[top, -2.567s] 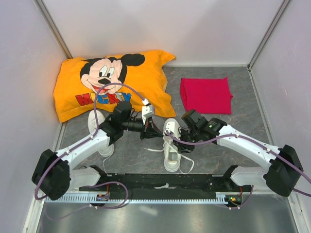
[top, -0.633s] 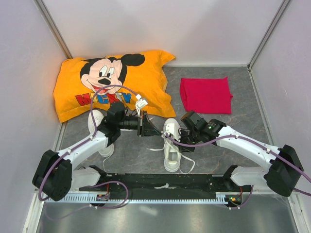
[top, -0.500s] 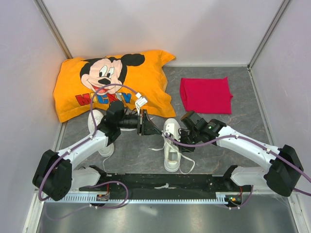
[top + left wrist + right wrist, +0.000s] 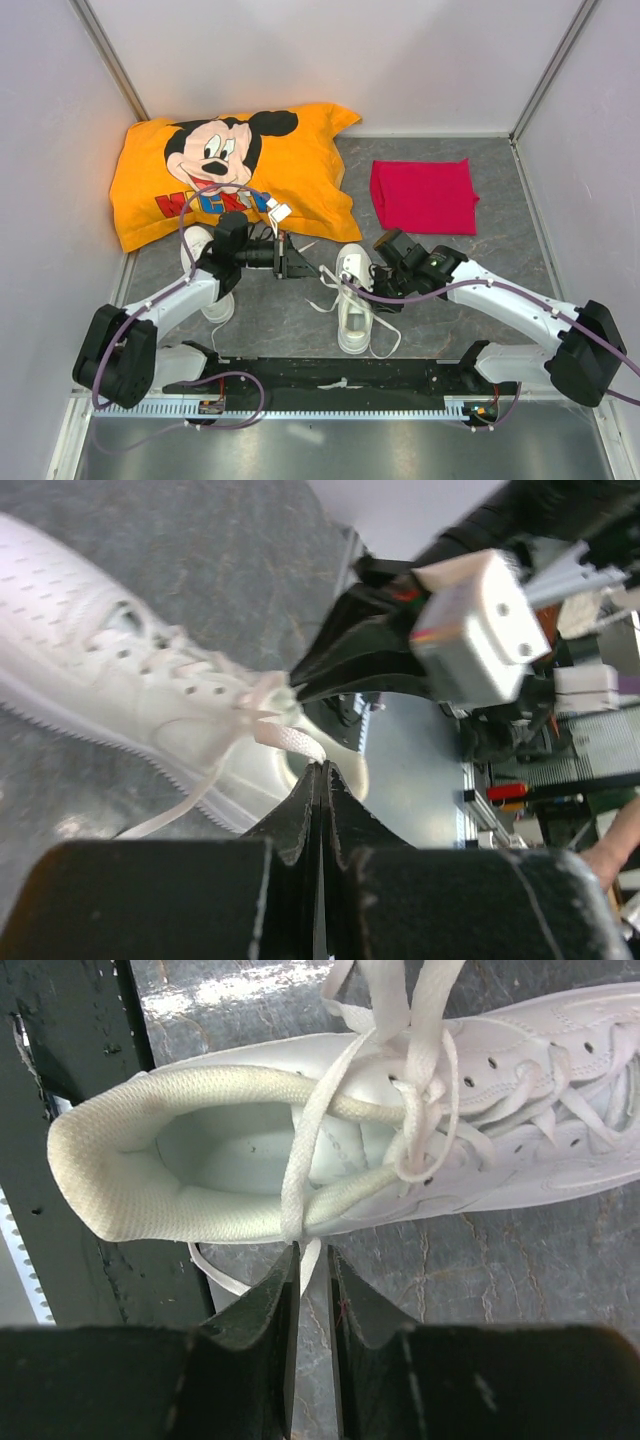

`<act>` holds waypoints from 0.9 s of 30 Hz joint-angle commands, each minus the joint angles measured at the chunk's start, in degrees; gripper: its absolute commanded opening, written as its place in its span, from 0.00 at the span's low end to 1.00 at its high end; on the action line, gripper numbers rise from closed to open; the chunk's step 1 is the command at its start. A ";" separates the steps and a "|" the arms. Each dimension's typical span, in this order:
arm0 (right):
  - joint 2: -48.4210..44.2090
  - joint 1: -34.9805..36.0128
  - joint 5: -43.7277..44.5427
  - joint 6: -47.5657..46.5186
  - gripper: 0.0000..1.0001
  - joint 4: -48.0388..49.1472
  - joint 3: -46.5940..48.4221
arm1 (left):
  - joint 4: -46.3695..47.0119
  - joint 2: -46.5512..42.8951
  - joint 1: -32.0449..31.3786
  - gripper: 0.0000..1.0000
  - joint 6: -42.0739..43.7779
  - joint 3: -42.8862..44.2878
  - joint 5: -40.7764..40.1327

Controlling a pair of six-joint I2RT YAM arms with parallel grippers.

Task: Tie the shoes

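One white shoe lies between the arms, toe pointing away from them; the other shoe lies left, partly hidden under the left arm. My left gripper is left of the middle shoe, shut on a lace end that runs taut back to the shoe. My right gripper is at the shoe's right side by the heel opening. Its jaws stand narrowly apart, not gripping the lace that crosses the collar at the tips.
An orange Mickey pillow lies at the back left, a red cloth at the back right. White walls close in the floor on three sides. The black base rail runs along the near edge. Loose lace trails beside the shoe's heel.
My left gripper has drawn back to the left, away from the middle shoe, pulling its lace out longer. The right gripper has stayed at the shoe's side.
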 commanded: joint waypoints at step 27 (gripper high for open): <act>-0.84 -0.29 -5.62 -5.38 0.49 0.55 -1.08 | -5.86 5.38 2.85 0.46 7.82 0.69 0.29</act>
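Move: The left hand, closed on the end of a lace loop, has the shoe knot about 7 cm to its right, level fore and aft and some 8 cm below; the spare lace end lies about 2 cm left and 16 cm down. The right hand's part-open tips have the trailing lace about 1 cm to their left and 1 cm below. From that hand, the knot is 5 cm ahead and 5 cm left, and the collar opening 2 cm back and 5 cm left. The left hand carries its pinched loop about 1.5 cm forward and then some 8 cm down to the knot's height beside the shoe, rolling and dipping its fingers roughly 15 degrees, then opens nearly halfway, lets the loop go and starts to rise by a centimetre. Meanwhile the right hand spreads its fingers from a quarter to half open around the trailing lace, lifting about a centimetre, then easing back towards the heel and down again beside the collar. ##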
